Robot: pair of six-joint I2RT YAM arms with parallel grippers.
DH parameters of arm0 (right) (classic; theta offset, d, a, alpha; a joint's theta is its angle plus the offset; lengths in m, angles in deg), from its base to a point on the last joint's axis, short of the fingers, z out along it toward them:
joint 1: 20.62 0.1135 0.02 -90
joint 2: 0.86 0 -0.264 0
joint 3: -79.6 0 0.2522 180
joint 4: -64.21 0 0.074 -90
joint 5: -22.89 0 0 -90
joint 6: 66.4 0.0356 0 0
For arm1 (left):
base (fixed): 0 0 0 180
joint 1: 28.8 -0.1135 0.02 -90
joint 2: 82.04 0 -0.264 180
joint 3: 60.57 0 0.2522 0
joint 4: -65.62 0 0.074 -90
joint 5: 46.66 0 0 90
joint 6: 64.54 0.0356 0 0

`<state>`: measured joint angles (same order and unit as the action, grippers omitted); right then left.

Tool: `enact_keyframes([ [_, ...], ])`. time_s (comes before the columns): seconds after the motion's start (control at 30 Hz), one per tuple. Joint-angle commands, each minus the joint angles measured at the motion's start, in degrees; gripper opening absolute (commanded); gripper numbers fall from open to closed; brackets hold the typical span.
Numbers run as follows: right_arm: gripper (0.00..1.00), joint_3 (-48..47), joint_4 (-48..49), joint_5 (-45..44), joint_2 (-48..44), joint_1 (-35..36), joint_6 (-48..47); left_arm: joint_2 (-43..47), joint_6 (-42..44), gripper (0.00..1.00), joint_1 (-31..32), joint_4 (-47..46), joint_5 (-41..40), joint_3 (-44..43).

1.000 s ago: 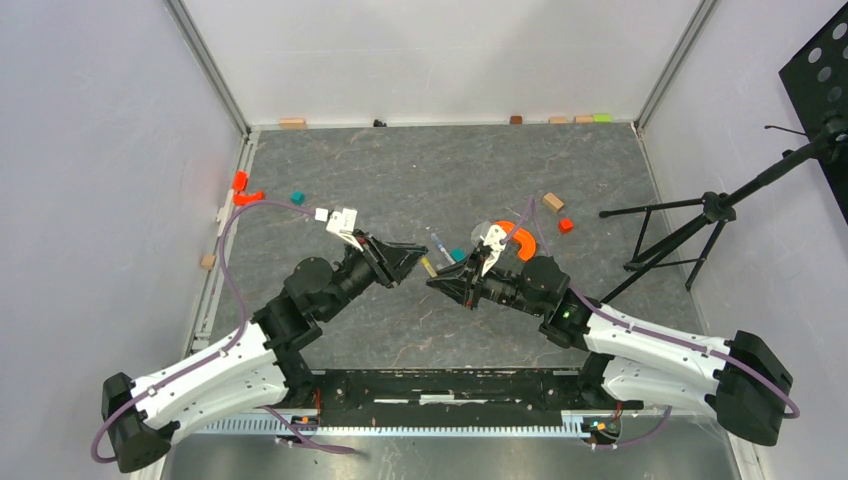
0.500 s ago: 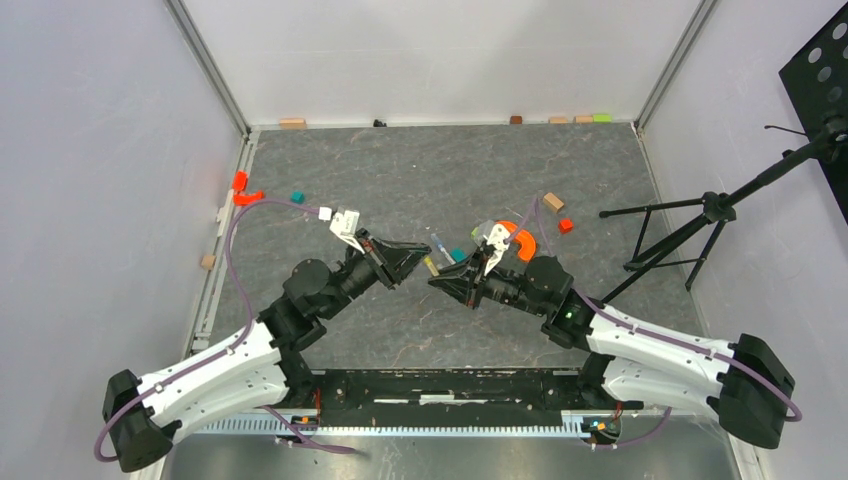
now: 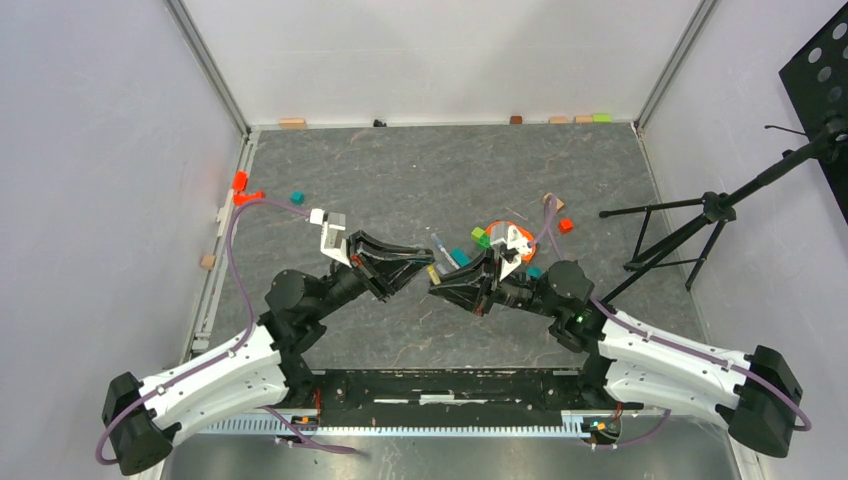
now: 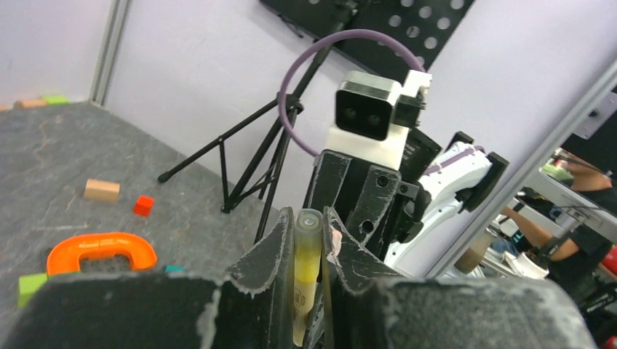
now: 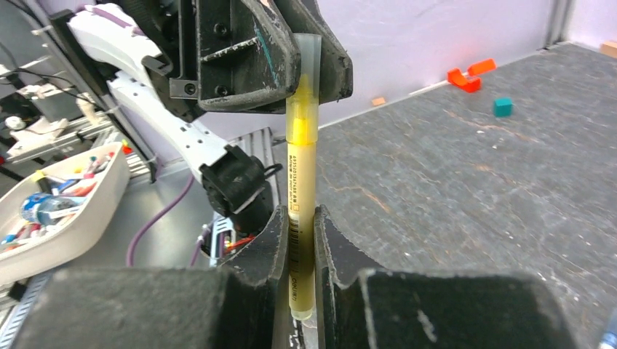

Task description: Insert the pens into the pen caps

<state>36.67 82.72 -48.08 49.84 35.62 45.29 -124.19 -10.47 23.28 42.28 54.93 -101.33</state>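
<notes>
The pale yellow pen (image 5: 300, 167) hangs in the air between both arms, above the middle of the grey table (image 3: 420, 170). My right gripper (image 5: 300, 215) is shut on its barrel. My left gripper (image 4: 308, 218) is shut on the translucent pen cap (image 4: 308, 231), which sits over the pen's yellow tip. In the top view the left gripper (image 3: 420, 268) and right gripper (image 3: 441, 280) meet tip to tip, with the pen (image 3: 432, 272) barely showing between them. A white pen with blue ends (image 3: 438, 243) lies on the table just behind them.
An orange arch (image 3: 522, 240), a green block (image 3: 481, 237) and teal blocks (image 3: 459, 257) lie beside the right wrist. A red cube (image 3: 566, 225), a teal cube (image 3: 297, 198) and orange pieces (image 3: 243, 190) are further out. A black tripod (image 3: 690, 235) stands at the right edge.
My left gripper has closed onto the cap. Both wrists have turned, the right one uncovering the green and teal blocks.
</notes>
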Motion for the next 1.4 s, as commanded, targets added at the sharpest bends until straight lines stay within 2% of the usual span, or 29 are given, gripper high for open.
enact_keyframes([
  [0.0, 0.00, -6.2, 14.6, 3.3, 1.0, -0.3, 3.7, -2.7, 2.7, 0.02, 1.4, 0.5, 16.0, 0.5],
  [0.2, 0.00, -9.1, 18.0, 10.8, 2.1, -0.3, 5.3, -4.8, 3.9, 0.02, 1.5, -2.5, 24.9, -0.3],
  [0.33, 0.00, -11.0, 18.3, 14.8, 1.7, -0.3, 4.0, -6.1, 4.1, 0.02, 1.5, -2.5, 26.4, -0.6],
  [0.47, 0.00, -16.1, 3.8, 8.0, 0.5, -0.3, -4.1, -5.3, 6.4, 0.02, 1.6, 6.4, 19.5, -2.2],
  [0.57, 0.00, -19.5, -5.6, 0.1, 0.8, -0.3, -9.1, -4.8, 8.5, 0.02, 1.6, 14.6, 10.7, -3.5],
  [0.67, 0.00, -21.4, -11.0, -6.7, 1.6, -0.3, -11.9, -5.0, 8.6, 0.02, 1.7, 20.0, 0.3, -4.4],
  [0.9, 0.00, -23.1, -16.6, -17.4, 2.6, -0.3, -14.6, -5.6, 7.5, 0.02, 1.7, 22.1, -7.4, -4.7],
  [1.17, 0.00, -23.3, -17.7, -21.0, 4.3, -0.3, -15.0, -7.1, 6.4, 0.02, 1.8, 21.7, -12.7, -4.9],
  [1.37, 0.00, -22.3, -17.3, -21.3, 4.6, -0.3, -15.1, -5.8, 7.5, 0.16, 1.8, 19.7, -12.0, -4.3],
])
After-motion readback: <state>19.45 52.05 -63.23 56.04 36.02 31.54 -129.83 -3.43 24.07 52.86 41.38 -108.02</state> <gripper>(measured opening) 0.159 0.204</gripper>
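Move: The left fingers hold the cap on the upper end of the upright yellow pen; the pen's middle, in the right grip, lies about 6 cm below and 2 cm back of them, level sideways. From the right hand, the cap is some 5 cm above and 2 cm ahead. On the table, roughly 27 cm below the right hand, the blue-white pen lies about 18 cm ahead and 3 cm right, the teal block 17 cm ahead and 6 cm right. Left fingers keep pinching the cap and right fingers the pen body as both hands travel together: first about 5 cm back and 4 cm up, then some 10 cm forward and 6 cm down, slowing at the end. Both sets of fingertips swing back, then forward, the left wrist turning clockwise then counter-clockwise, the right the reverse while tipping down some 20 degrees. ##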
